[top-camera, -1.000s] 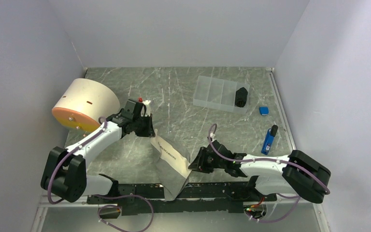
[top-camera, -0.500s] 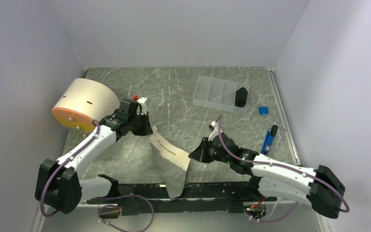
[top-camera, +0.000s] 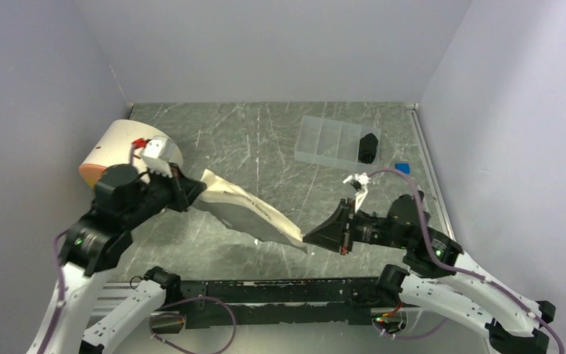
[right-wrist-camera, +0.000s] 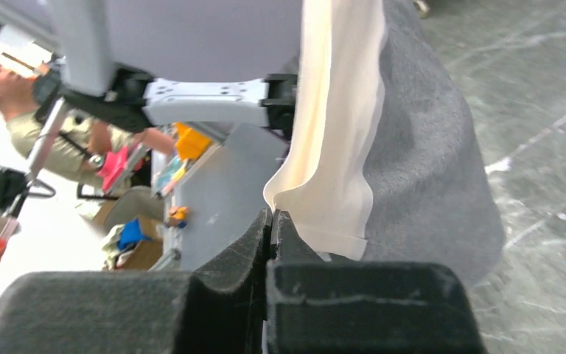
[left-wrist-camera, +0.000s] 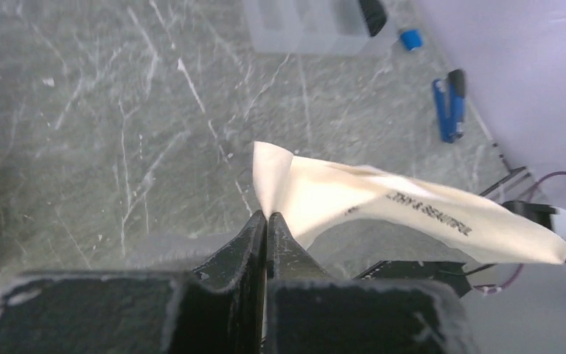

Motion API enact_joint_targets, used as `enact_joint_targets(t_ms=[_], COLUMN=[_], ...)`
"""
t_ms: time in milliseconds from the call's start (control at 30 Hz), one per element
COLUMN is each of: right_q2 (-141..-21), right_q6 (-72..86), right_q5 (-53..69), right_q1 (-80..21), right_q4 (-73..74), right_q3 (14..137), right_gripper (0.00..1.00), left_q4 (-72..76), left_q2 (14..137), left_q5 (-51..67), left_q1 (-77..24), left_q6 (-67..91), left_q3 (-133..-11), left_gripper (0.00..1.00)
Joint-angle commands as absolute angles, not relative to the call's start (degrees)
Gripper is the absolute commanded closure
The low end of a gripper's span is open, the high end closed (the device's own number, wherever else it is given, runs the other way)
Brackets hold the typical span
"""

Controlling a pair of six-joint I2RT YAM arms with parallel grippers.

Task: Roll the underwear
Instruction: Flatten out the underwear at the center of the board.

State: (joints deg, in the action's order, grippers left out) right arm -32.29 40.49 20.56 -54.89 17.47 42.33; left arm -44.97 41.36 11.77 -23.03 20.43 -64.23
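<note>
The underwear (top-camera: 247,212) is grey with a cream waistband bearing dark lettering. It hangs in the air, stretched between both arms above the table. My left gripper (top-camera: 190,196) is shut on one waistband end (left-wrist-camera: 274,193) at the left. My right gripper (top-camera: 311,240) is shut on the other waistband end (right-wrist-camera: 317,199) at the lower right. In the right wrist view the grey fabric (right-wrist-camera: 427,162) droops beside the band. In the left wrist view the waistband (left-wrist-camera: 413,214) runs away to the right.
A cream cylinder with an orange face (top-camera: 121,158) lies at the left, close behind my left arm. A clear compartment box (top-camera: 328,141) with a black object (top-camera: 368,147) sits at the back right. A small blue piece (top-camera: 402,168) and a blue-black tool (left-wrist-camera: 448,103) lie near the right wall.
Both arms have risen and drawn apart, lifting the underwear off the table and pulling it taut. The right gripper closed on the waistband end during the last second.
</note>
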Motion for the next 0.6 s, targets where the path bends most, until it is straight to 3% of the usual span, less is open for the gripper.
enact_joint_targets(t_ms=[0, 67, 200, 333, 400, 567], right_q2=[-29.4, -29.9, -36.3, -48.3, -56.1, -70.2], right_q6=[39.1, 38.4, 36.4, 34.3, 30.3, 26.3], right_q5=[28.1, 23.9, 3.6, -11.1, -9.3, 11.5], right_q1=[-54.9, -54.9, -54.9, -54.0, -48.5, -27.7], right_q4=[19.6, 22.8, 32.6, 36.4, 34.0, 17.1], right_q3=[47.5, 50.0, 55.4, 57.3, 56.3, 47.2], right_gripper=[1.00, 1.00, 1.00, 1.00, 1.00, 1.00], left_q4=[-54.5, -57.8, -60.3, -51.2, -43.4, -22.8], left_q2=[39.0, 40.0, 44.5, 49.0, 52.3, 61.5], left_q5=[13.9, 16.2, 18.4, 18.7, 19.3, 12.1], left_q1=[-22.8, -22.8, -22.8, -22.8, -22.8, -22.7], left_q6=[21.5, 22.1, 21.4, 22.1, 22.9, 23.8], left_q3=[-72.5, -75.4, -74.7, -66.3, -60.7, -48.9], left_gripper=[0.95, 0.95, 0.95, 0.95, 0.95, 0.95])
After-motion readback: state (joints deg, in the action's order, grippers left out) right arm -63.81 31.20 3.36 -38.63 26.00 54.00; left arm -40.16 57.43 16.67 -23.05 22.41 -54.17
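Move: The open middle of the board, the place the underwear is being brought to, lies about 15 cm to the left hand's right, roughly level with it fore and aft, and 30 cm below. From the right hand it is some 12 cm ahead, 5 cm left and 28 cm down. The white drum stands around 15 cm ahead and 25 cm left of the left hand; the clear box is some 38 cm ahead and 13 cm right of the right hand. Both hands keep their pinch on the cream waistband's two ends and fling the underwear: a short lift up and back of about 5 cm, then a fast swing forward and down towards the board. The left drops some 18 cm, tipping fingers down; the right sweeps about 18 cm forward while sinking 15, turning clockwise some 30 degrees and dipping its fingertips. ##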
